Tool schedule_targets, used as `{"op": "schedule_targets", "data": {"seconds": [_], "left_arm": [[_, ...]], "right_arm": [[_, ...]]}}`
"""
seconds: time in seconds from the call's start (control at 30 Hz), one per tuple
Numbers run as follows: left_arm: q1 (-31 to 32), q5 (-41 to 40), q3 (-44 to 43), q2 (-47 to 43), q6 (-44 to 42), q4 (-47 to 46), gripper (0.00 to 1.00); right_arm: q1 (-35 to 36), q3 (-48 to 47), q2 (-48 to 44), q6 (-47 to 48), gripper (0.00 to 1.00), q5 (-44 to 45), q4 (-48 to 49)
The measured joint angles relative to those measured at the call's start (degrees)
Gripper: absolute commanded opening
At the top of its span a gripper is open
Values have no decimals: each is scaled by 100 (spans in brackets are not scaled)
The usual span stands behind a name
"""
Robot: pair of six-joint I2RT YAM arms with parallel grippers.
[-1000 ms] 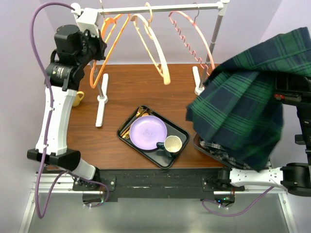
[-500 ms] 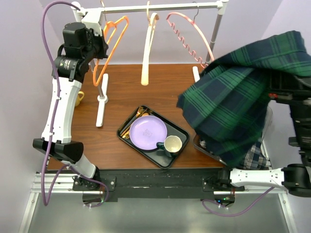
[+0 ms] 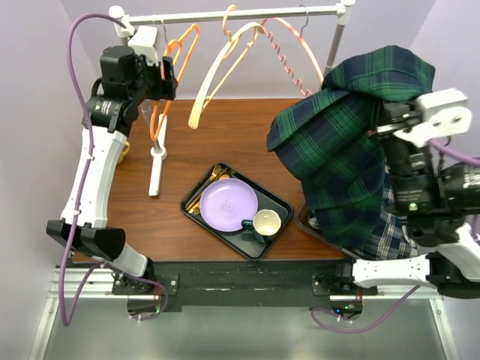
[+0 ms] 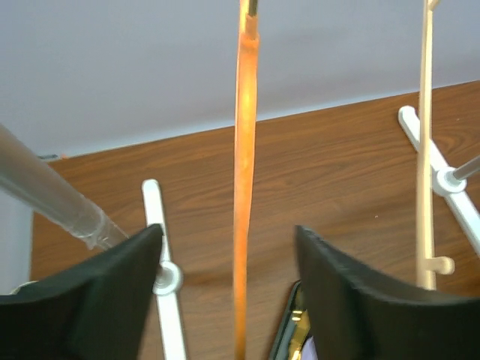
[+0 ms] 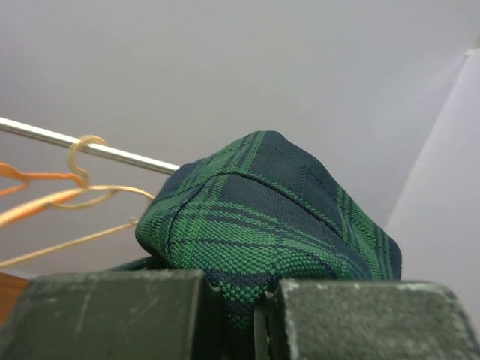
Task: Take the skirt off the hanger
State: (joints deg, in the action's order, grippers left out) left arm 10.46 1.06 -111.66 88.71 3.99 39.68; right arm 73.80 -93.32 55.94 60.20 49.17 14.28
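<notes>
The green and navy plaid skirt [image 3: 337, 146] hangs bunched over the table's right side, covering the rack's right post. My right gripper [image 5: 259, 300] is shut on a fold of the skirt [image 5: 262, 202]; in the top view the cloth hides its fingers. No hanger shows inside the skirt. An orange hanger [image 3: 159, 112], a cream hanger [image 3: 212, 79] and a pink hanger [image 3: 294, 54] hang bare on the rail [image 3: 247, 13]. My left gripper [image 3: 166, 73] is open, with the orange hanger [image 4: 244, 187] between its fingers [image 4: 352, 300], untouched.
A black tray [image 3: 196, 189] holds a purple plate [image 3: 229, 204], a mug [image 3: 266, 223] and gold cutlery. A yellow cup [image 3: 122, 150] stands at the left edge. A basket [image 3: 311, 225] with checked cloth [image 3: 390, 240] sits under the skirt. The rack's white feet [image 3: 156, 169] lie on the table.
My right arm has swung left and toward the rack, carrying the skirt with it. The cream hanger is swinging on the rail. My left gripper has shifted slightly along the orange hanger.
</notes>
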Motion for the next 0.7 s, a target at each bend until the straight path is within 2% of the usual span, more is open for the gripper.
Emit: {"op": "schedule_targets", "data": {"seconds": [0.03,0.1,0.2,0.53,0.63,0.7], "left_arm": [[0,-2,74,-83,-7,-17,99],[-2,-9,264,-271,-42,-105,100],[-4,-116,752,-741,-37,-275,100],[-15,-734,1718,-1989,-79,-772,100],[-22,-949,2420,-2498,-70,-1054,100],[-24,-1051,2999,-2896,-61,-1215,100]], "right_arm": [[0,219,-11,286,0,42,319],[-39,616,-20,804,0,175,767],[-356,999,0,1080,0,337,914],[-3261,1340,780,-739,0,597,-1346],[-4002,1641,817,-1034,0,748,-1974],[-4345,1729,754,-992,0,863,-2035]]}}
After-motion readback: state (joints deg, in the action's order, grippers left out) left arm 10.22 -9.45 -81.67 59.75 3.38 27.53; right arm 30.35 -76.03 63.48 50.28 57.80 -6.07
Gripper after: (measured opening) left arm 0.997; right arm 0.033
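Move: The right hand holds the green plaid skirt high up; the clear bin it is bound for lies about 9 cm ahead, 18 cm right and some 60 cm below. The purple plate is some 7 cm ahead, 26 cm left and 62 cm down; the pink hanger 27 cm ahead, 8 cm left, 15 cm lower. For the left hand, the orange hanger is 4 cm ahead, 2 cm right, the cream one 3 cm ahead, 16 cm right, all level. Still pinching the bunched skirt, the right hand lowers it some 19 cm while carrying it forward, then also right, towards the bin, the wrist swinging clockwise some 45 degrees and tipping down. The left fingers, already parted around the orange hanger, spread fully as that hand backs off about 10 cm and drifts left, first rising slightly, then sinking again. ##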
